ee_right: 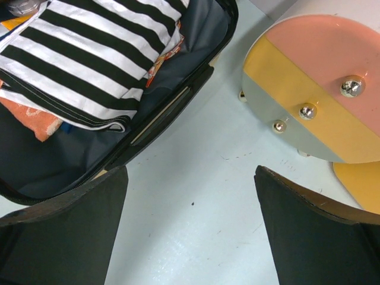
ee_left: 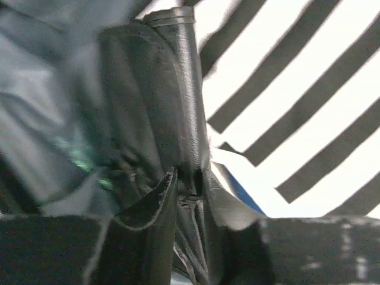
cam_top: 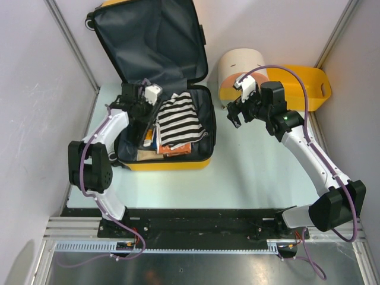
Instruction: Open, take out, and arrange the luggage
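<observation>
The yellow luggage lies open on the table, its grey-lined lid leaning against the back wall. Inside lie a black-and-white striped garment and orange cloth. My left gripper is inside the case at its far left, shut on a black leathery item beside the striped garment. My right gripper hovers open and empty over the bare table, between the luggage rim and the round box. The striped garment shows in the right wrist view.
A cream-and-pink round drum-shaped box stands at the back right, close to my right gripper; it also shows in the right wrist view. A yellow plastic basket sits to the right of it. Walls close in on both sides and behind.
</observation>
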Available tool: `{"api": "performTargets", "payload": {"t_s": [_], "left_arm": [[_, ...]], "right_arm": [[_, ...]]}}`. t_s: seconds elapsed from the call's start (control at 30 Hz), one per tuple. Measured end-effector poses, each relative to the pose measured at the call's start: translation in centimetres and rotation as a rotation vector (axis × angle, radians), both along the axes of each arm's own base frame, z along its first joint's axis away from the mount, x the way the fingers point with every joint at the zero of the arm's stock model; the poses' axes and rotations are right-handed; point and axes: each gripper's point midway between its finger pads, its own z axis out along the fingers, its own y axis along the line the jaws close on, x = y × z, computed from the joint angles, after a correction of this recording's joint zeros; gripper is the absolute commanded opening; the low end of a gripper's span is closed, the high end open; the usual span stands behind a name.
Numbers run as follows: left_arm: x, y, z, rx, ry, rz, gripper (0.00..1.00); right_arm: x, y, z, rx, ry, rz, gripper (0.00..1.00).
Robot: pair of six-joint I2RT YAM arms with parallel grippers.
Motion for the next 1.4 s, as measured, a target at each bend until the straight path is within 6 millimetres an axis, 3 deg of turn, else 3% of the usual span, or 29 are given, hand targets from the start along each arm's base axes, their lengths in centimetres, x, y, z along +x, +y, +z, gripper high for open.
{"api": "performTargets", "payload": {"t_s": [0.17,0.3,0.47,0.67,0.8,0.9,1.1,1.23,1.4], "left_arm": [[3.9,4.8,2.6,-0.038,-0.079,0.204,0.08],[5.8,7.7,2.9,-0.025,-0.099,0.316,0.05],[7.2,9.3,1.7,-0.035,-0.079,0.380,0.00],[7.3,9.9,2.1,-0.048,-0.075,0.389,0.00],[6.7,8.8,2.4,-0.091,-0.054,0.345,0.00],[5.5,7.5,3.9,-0.135,-0.040,0.324,0.00],[2.9,4.2,10.7,-0.318,-0.092,0.304,0.00],[1.4,-0.2,13.9,-0.499,-0.058,0.259,0.00],[-0.4,-7.3,14.6,-0.732,0.099,0.228,0.00]], "right_arm": [[0.0,0.0,0.0,0.000,-0.001,0.000,0.93],[0.0,0.0,0.0,0.001,-0.002,0.000,0.93],[0.1,0.0,0.1,0.003,-0.003,0.000,0.93],[0.1,0.2,0.0,0.007,0.000,0.006,0.93],[0.3,0.3,0.0,0.013,-0.001,0.008,0.93],[0.3,0.4,-0.2,0.019,0.007,0.006,0.92],[0.3,0.5,-0.3,0.034,0.022,-0.002,0.92],[0.4,0.6,-0.7,0.037,0.035,-0.007,0.93],[0.5,0.7,-1.0,0.040,0.047,-0.011,0.93]]}}
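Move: The black pouch stands between the left hand's half-closed fingers, its middle about 4 cm ahead, 2 cm right and 2 cm below. The striped shirt is roughly 11 cm right of the hand and 1 cm back; the orange cloth is about 9 cm right and 11 cm back. Both lie some 5 cm lower. From the right hand, the pouch is about 30 cm left, level fore-and-aft, and 14 cm below. Left hand pinches the black pouch, moves left-forward about 12 cm, then swings about 16 cm back right, rising, rolling. ##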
